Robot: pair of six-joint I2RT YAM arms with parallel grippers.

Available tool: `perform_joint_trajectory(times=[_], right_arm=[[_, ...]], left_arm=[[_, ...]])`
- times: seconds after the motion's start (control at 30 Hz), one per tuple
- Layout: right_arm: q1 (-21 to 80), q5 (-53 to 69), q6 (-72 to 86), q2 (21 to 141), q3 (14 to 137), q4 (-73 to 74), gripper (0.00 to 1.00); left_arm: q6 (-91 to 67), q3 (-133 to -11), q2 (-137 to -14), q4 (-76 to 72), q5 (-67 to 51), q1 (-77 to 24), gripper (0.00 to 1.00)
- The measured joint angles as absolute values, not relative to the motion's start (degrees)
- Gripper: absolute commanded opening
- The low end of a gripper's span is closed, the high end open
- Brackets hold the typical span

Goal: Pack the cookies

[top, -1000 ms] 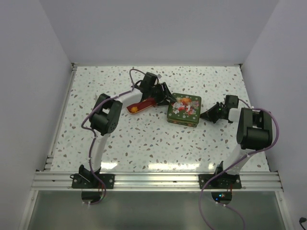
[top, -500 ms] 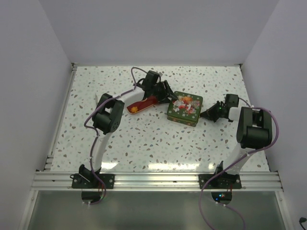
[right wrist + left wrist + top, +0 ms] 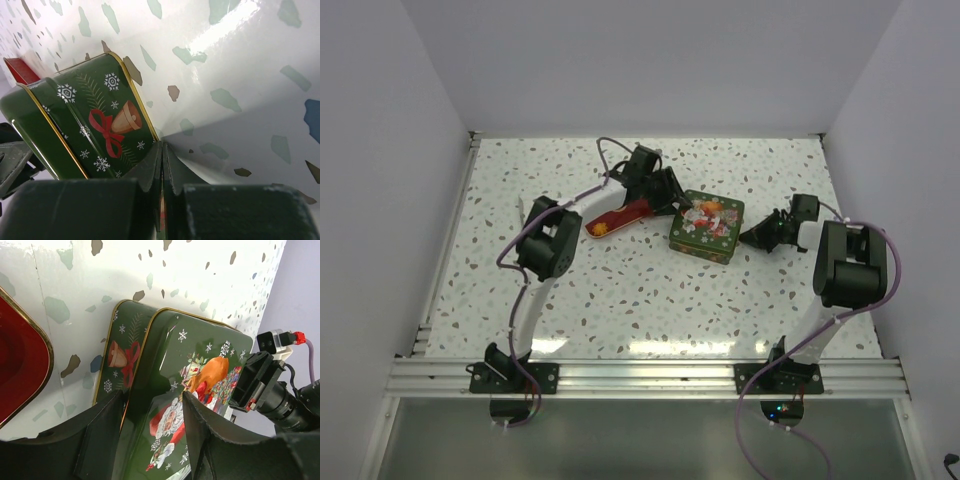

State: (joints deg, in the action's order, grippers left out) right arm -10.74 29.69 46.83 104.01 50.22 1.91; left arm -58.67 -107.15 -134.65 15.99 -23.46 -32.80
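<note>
A green Christmas tin [image 3: 706, 228] sits mid-table with its picture lid [image 3: 200, 360] lying squarely on the base [image 3: 116, 360]. My left gripper [image 3: 674, 203] reaches it from the left; in the left wrist view the gripper [image 3: 152, 397] is part open over the lid's near edge, one finger on top and one outside. My right gripper [image 3: 750, 238] is shut with nothing in it, its tips [image 3: 162, 146] touching the tin's side wall [image 3: 100, 117]. No cookies show; the lid hides the tin's inside.
A red tray [image 3: 616, 217] lies just left of the tin, under the left arm; its corner also shows in the left wrist view [image 3: 20, 365] and the right wrist view [image 3: 19, 70]. White walls enclose the speckled table [image 3: 620, 290].
The left gripper has edged a little to the right and farther back with the lid, and the tin has shifted slightly with it. The right gripper has barely moved.
</note>
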Motion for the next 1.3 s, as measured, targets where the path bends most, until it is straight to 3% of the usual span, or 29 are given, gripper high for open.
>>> perform_joint_trajectory(times=[0.6,1.3], right_arm=[[-11.0,27.9,45.7,104.0,51.8,4.8,0.0],[-11.8,14.4,42.9,87.3,60.2,23.4,0.0]], left_arm=[[-57.4,-110.2,-135.8,19.0,-22.5,-33.6,0.57],[-57.2,-110.2,-135.9,19.1,-25.3,-36.9,0.56]])
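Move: At the left hand's fingertips is the tin's left rim near the far corner; the tin's middle lies about 7 cm right, 5 cm back and 4 cm below. From that hand the red tray is some 16 cm left, level fore and aft and 7 cm lower, the cookie in it 21 cm left and 6 cm back. The right hand's shut fingertips stand low at the tin's right side, its middle about 8 cm left, 4 cm ahead and 2 cm above. Holding almost still at first, the left hand keeps its half-open fingers on the tin's left rim, then pushes the tin right and back about 5 cm, level, with a slight clockwise turn. The right hand, fingers shut, gives way rightward, comes free of the tin's right side and rises 10 cm, ending 5 cm to the right, its fingers tipped more steeply down. ##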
